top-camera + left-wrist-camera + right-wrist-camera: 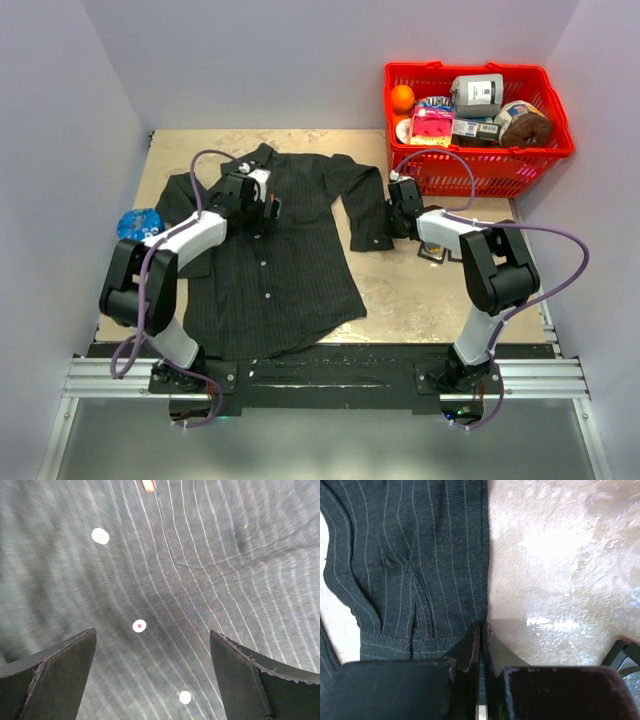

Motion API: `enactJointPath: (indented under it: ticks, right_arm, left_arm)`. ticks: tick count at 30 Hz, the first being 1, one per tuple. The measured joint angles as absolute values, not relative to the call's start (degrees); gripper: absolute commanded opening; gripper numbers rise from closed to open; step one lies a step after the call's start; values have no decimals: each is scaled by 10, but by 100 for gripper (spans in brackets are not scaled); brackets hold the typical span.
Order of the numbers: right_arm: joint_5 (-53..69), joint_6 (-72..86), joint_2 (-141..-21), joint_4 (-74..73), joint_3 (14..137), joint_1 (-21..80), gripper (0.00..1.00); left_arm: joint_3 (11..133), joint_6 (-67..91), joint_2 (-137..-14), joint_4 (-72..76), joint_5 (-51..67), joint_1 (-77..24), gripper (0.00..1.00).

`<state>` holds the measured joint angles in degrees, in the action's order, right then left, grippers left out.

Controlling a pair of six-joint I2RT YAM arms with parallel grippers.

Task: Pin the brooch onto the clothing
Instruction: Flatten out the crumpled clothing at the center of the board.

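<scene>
The clothing (pixel 290 270), a dark pinstriped shirt, lies spread flat on the table. My left gripper (pixel 265 205) hovers open over its front, and the left wrist view shows the wide jaws (pixel 152 631) above pale buttons (pixel 139 625) and an orange-red tag (pixel 148 485). My right gripper (pixel 393 213) is shut on the outer edge of the shirt's sleeve (pixel 420 555), just above the cuff (pixel 395 647), with fabric between its fingers (pixel 470 645). I cannot pick out the brooch with certainty.
A blue glittery round thing (pixel 138 222) lies at the table's left edge, beside the other sleeve. A red basket (pixel 480 160) full of goods stands at the back right. A small black frame (pixel 432 252) sits by the right arm.
</scene>
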<state>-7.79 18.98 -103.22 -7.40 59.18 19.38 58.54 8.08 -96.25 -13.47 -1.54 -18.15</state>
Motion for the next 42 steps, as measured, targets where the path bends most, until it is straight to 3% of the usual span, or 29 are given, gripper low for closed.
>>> enactJointPath:
  ticks: [13,19,29,31,32,34,35,36,39,42]
  right_arm:
    - [-81,166,-891,-132,644,221,0]
    - [-130,143,-879,-133,699,348,0]
    - [-111,159,-940,-133,689,547,1]
    - [-110,166,-946,-134,668,568,7]
    - [-110,171,-945,-138,658,577,19]
    - [-110,180,-945,-147,643,589,27]
    - [-110,183,-945,-152,638,591,46]
    - [-110,186,-945,-155,633,591,53]
    - [-113,197,-945,-158,626,591,68]
    - [-116,211,-945,-161,627,590,75]
  left_arm:
    - [573,69,-812,-119,-35,-184,99]
    - [573,64,-804,-119,-44,-182,99]
    - [573,69,-806,-118,-27,-151,99]
    - [572,70,-806,-116,-20,-151,99]
    - [571,70,-806,-115,-17,-151,99]
    - [569,70,-806,-114,-15,-151,99]
    - [568,70,-806,-114,-13,-151,99]
    - [567,70,-806,-114,-9,-151,99]
    - [567,70,-807,-114,3,-151,99]
    - [567,75,-808,-112,21,-151,99]
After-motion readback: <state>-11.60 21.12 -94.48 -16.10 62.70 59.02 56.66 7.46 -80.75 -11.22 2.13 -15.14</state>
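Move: From my right hand, already shut on the outer edge of the sleeve by the cuff, the spot on the clothing's lower right front where the sleeve goes is about 17 cm back and 22 cm left, roughly level. The lowest visible button is some 10 cm left of that spot and 2 cm farther out; the open brooch case is about 15 cm right of my hand and 2 cm back. From my open left hand the spot is some 15 cm back, 10 cm right and 4 cm lower. With my right fingers keeping their pinch on the sleeve, I lift it about 17 cm, swing it left and back in an arc over the clothing's front, turning some 35 degrees counter-clockwise, lower it towards the lower right front and open to let the cloth go. Meanwhile my open left hand rises about 10 cm away from the front, tipping its fingers more forward. ##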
